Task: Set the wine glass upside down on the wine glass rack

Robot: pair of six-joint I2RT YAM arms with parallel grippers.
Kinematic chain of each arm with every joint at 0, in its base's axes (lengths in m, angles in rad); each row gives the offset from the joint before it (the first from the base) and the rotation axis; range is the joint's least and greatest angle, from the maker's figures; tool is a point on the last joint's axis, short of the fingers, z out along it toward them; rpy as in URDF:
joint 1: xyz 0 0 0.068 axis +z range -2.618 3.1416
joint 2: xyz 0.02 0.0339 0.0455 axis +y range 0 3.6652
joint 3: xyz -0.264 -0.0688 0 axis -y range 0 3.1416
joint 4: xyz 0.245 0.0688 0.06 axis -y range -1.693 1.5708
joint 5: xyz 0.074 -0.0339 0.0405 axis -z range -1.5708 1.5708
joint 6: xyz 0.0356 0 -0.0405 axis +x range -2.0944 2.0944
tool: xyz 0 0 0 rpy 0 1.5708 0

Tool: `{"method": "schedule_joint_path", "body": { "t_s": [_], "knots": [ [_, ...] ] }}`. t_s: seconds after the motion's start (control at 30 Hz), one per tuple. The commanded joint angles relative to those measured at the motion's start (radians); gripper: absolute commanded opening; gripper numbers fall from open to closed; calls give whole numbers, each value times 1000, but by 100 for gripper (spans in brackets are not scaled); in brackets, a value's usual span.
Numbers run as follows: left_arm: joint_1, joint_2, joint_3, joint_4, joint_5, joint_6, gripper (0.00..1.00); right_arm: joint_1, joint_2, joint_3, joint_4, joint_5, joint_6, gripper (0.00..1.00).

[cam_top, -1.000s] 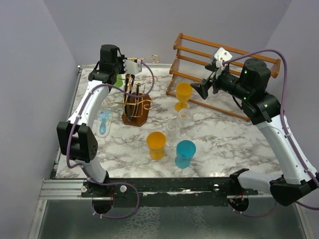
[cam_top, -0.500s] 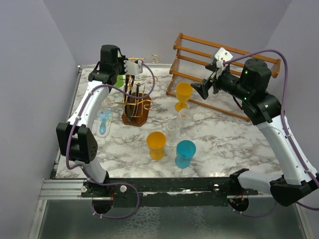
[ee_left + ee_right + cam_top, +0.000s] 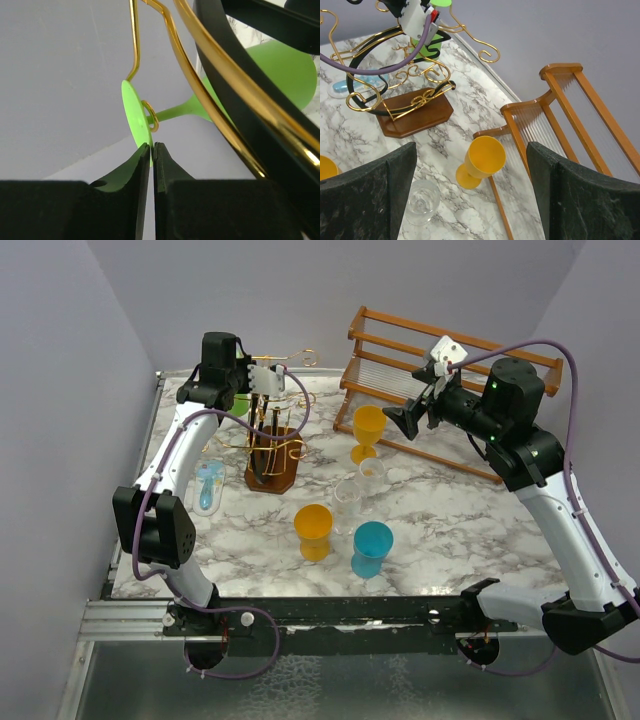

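Observation:
A green wine glass (image 3: 134, 112) hangs upside down on the wine glass rack (image 3: 272, 440), a gold wire stand (image 3: 210, 75) on a dark wooden base (image 3: 415, 117). A scroll end of the wire curls round the stem just under the flat foot. My left gripper (image 3: 152, 146) pinches the rim of that foot, its jaws almost together. In the top view the left gripper (image 3: 266, 390) sits over the rack's back left side, next to the green bowl (image 3: 240, 400). My right gripper (image 3: 470, 145) hovers wide open and empty above the table, right of the rack (image 3: 395, 85).
A yellow wine glass (image 3: 368, 428) stands under the right gripper. Two clear glasses (image 3: 349, 498), an orange cup (image 3: 313, 523) and a blue cup (image 3: 372, 540) stand mid-table. A brown slatted wooden rack (image 3: 440, 370) is at the back right. A pale blue item (image 3: 208, 485) lies at the left.
The left gripper has shifted slightly lower at the rack. The right arm has not moved.

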Motion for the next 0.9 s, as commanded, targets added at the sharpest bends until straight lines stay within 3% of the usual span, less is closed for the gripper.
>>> {"method": "schedule_joint_path", "body": {
  "t_s": [0.0,0.73,0.87],
  "knots": [
    [-4,-3,34,-35,-2,8,13,-1,-19,-6,31,-18,-11,90],
    [-3,-71,37,-58,59,-52,41,-1,-19,-10,10,16,-36,90],
    [-2,-113,1,-40,76,-62,50,-1,-15,-22,-5,33,-51,90]
  ]
}}
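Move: The green wine glass already hangs upside down on the far gold hook of the rack, its middle about 3 cm right of the left hand, 2 cm ahead and 8 cm below, with its foot's rim at the barely parted fingertips. The rack's middle is some 6 cm right, 6 cm back and 14 cm down; the blue tray lies roughly 8 cm left, 10 cm back and 30 cm below. From the right hand the glass is about 20 cm ahead, 31 cm left and 17 cm lower. The left hand lets go of the rim of the green glass's foot, its fingers spreading steadily from nearly shut to a little under half open while it scarcely moves at first. Then, still opening, it eases up about 1.5 cm and back towards its base about 1 cm, away from the foot and clear of the gold hook, with the wrist keeping practically the same tilt. ##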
